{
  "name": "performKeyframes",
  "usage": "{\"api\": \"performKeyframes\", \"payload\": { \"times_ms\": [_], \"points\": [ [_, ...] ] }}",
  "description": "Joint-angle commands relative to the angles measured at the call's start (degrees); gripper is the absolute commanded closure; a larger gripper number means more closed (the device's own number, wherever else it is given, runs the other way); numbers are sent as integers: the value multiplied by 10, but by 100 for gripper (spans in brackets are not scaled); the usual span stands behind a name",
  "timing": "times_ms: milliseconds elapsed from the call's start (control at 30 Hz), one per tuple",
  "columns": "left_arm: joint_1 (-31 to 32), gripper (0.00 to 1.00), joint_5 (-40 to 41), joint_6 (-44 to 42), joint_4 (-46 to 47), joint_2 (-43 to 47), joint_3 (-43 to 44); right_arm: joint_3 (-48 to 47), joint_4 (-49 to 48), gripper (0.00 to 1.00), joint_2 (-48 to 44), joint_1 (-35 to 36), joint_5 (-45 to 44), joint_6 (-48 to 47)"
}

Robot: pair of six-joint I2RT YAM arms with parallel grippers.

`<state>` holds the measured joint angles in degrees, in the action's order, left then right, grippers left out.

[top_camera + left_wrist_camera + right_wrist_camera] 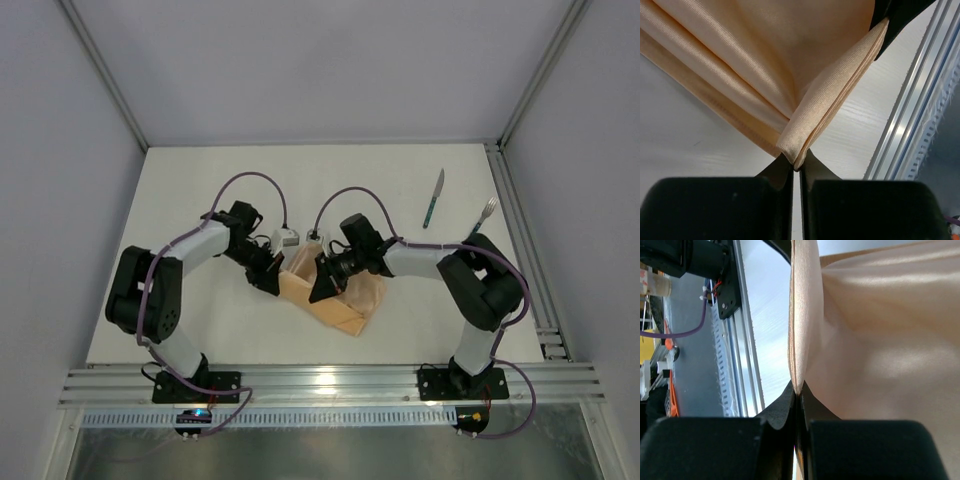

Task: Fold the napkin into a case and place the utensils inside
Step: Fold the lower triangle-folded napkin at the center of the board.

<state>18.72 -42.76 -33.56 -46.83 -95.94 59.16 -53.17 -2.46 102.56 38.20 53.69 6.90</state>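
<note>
The peach-orange napkin (335, 295) is doubled over and lifted at the middle of the table between the two arms. My left gripper (272, 280) is shut on its left folded corner; in the left wrist view that corner (792, 150) is pinched at my gripper's (797, 169) tips. My right gripper (322, 290) is shut on the napkin's folded edge partway along, the edge (799, 340) rising from the tips of the gripper (799, 394). The knife (433, 198) and the fork (484, 213), both teal-handled, lie at the far right of the table.
A metal rail (330, 383) runs along the table's near edge by the arm bases. A frame rail (520, 240) borders the right side, close to the fork. Grey walls enclose the far and side edges.
</note>
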Motion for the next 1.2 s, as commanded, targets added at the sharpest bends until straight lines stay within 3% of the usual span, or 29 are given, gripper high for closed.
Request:
{"api": "performKeyframes", "payload": {
  "times_ms": [0,100,133,167,267,500,733,800,900,1167],
  "points": [
    [-2,100,15,-14,-44,51,-22,-9,42,96,-33,40,-6,-9],
    [-2,97,51,-6,-64,96,-44,10,0,96,-54,40,9,28],
    [-2,89,59,0,-64,103,-47,18,-5,96,-55,36,11,36],
    [-2,70,65,9,-60,112,-50,19,-4,96,-47,29,10,38],
    [-3,56,77,32,-48,111,-48,11,8,96,-6,2,15,29],
    [-21,51,87,62,-25,77,-19,-21,20,96,100,-26,41,15],
    [-28,51,138,76,-14,92,-11,-18,19,96,111,-45,12,20],
    [-28,50,125,76,-8,102,-4,-17,19,96,112,-46,9,22],
    [-24,39,54,48,-15,125,0,-19,18,96,115,-45,7,26],
    [113,35,130,34,110,175,-60,-26,20,96,105,-45,-1,31]
  ]
}}
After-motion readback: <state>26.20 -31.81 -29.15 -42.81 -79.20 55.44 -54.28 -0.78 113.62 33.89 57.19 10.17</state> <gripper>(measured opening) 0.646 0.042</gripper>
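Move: Both grippers already pinch the raised front edge of the napkin, some 9 cm apart. From the right hand, the napkin's middle lies about 4 cm to the right and 1 cm ahead, roughly 6 cm below; its near corner is 9 cm back and 10 cm right, and its far end 12 cm ahead, straight in line. From the left hand, the napkin's middle is about 13 cm right, level ahead, 5 cm below. Both hands first draw the pinched edge back about 3 cm, and the left fingers open and let go of its corner, that hand then backing off to its left and forward before it rises about 4 cm and swings back right over the freed corner. The right hand, keeping its pinch, comes forward again while it sinks some 5 cm and drifts 2 cm right, rolling about 15 degrees, to lay its stretch of edge down onto the lower part of the napkin, and then holds there. ##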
